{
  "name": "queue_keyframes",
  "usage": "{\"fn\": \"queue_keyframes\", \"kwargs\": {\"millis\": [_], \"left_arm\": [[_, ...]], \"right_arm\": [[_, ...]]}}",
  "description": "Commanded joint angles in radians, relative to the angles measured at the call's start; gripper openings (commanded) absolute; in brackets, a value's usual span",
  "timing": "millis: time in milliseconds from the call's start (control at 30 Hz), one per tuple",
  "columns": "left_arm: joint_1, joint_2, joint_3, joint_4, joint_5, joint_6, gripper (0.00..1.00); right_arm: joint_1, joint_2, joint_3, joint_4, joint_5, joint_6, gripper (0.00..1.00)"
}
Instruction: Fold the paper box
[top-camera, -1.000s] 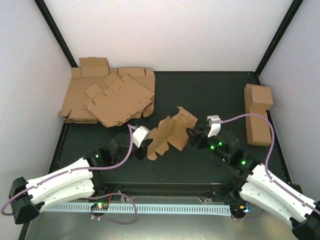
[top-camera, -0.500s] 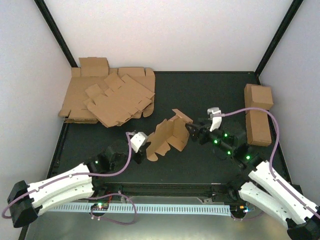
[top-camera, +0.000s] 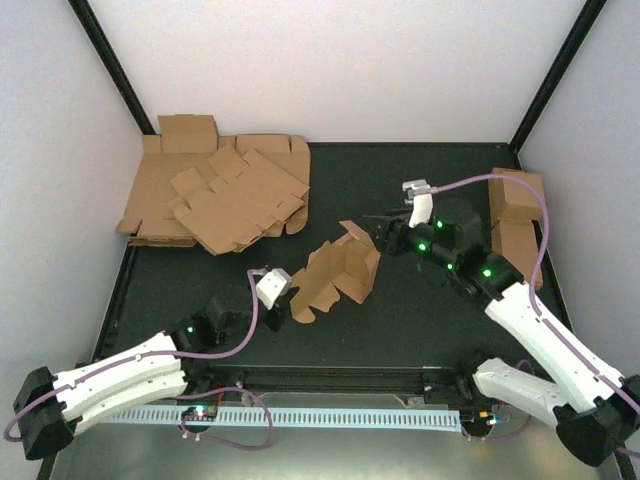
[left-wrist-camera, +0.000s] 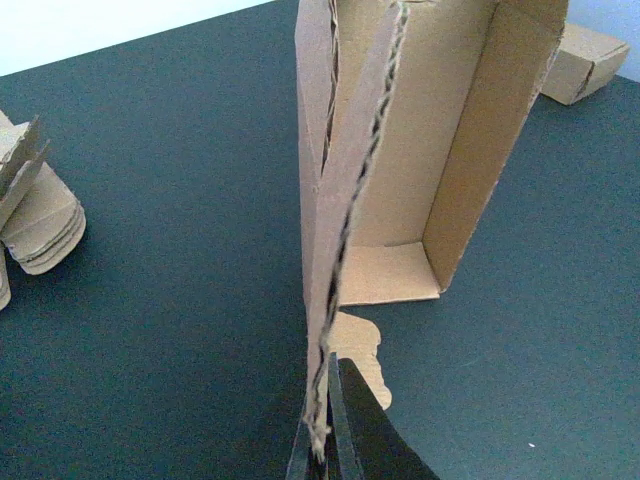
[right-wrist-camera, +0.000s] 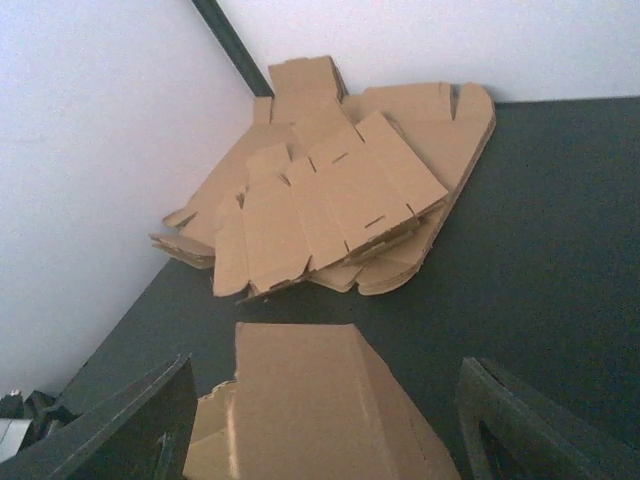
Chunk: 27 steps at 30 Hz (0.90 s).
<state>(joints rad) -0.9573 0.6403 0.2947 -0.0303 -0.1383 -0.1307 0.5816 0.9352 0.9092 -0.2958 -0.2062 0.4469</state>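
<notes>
The paper box (top-camera: 335, 275) is a half-formed brown cardboard carton standing tilted on the black mat, its open inside (left-wrist-camera: 410, 170) facing up in the left wrist view. My left gripper (top-camera: 283, 305) is shut on the box's near wall, whose corrugated edge runs up from between the jaws (left-wrist-camera: 325, 440). My right gripper (top-camera: 385, 235) hovers open just behind the box's far end. Its two dark fingers (right-wrist-camera: 150, 420) stand wide apart on either side of a flat brown panel of the box (right-wrist-camera: 300, 390), without pressing on it.
A stack of flat brown blanks (top-camera: 215, 195) lies fanned out in the back left corner (right-wrist-camera: 340, 190). Finished brown cartons (top-camera: 518, 235) sit along the right edge, partly behind my right arm. White walls close in the mat on three sides.
My right gripper has lifted off the box's far end and moved back and up. My left gripper has drawn slightly toward the near left, taking the box with it.
</notes>
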Motion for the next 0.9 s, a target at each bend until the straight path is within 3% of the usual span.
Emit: {"fn": "queue_keyframes", "kwargs": {"millis": [0,867], "left_arm": [[-0.001,-0.008,-0.014,0.031,0.004,-0.004,0.04],[-0.001,-0.04,-0.029,0.03,0.003,0.005,0.06]], "right_arm": [[-0.006,0.072,0.064,-0.081,-0.021,-0.011,0.74],[-0.006,0.14,-0.037,-0.044,-0.222,-0.022,0.69]]}}
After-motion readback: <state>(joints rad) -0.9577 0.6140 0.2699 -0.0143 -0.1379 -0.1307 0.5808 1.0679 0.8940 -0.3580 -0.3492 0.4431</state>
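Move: The left hand already pinches an edge of the paper box in the air; the box's middle lies about 7 cm ahead of that hand, 11 cm to its right and slightly above. From the open right hand, the box's middle is roughly 7 cm to the left, 1 cm back and 12 cm below. The flat cardboard stack lies some 13 cm ahead of the right hand and 31 cm to its left, and the finished boxes about 6 cm ahead and 28 cm to its right, both well below. Down, and slightly to the left, the right hand sinks about 6 cm towards the raised end of the box, easing forward a centimetre at first and then drawing back nearly 2 cm. Its fingers stay wide open, coming down on either side of the box end, while the wrist tips down some 10 degrees and turns a little counter-clockwise. The left hand stays put and keeps its hold on the box edge. ##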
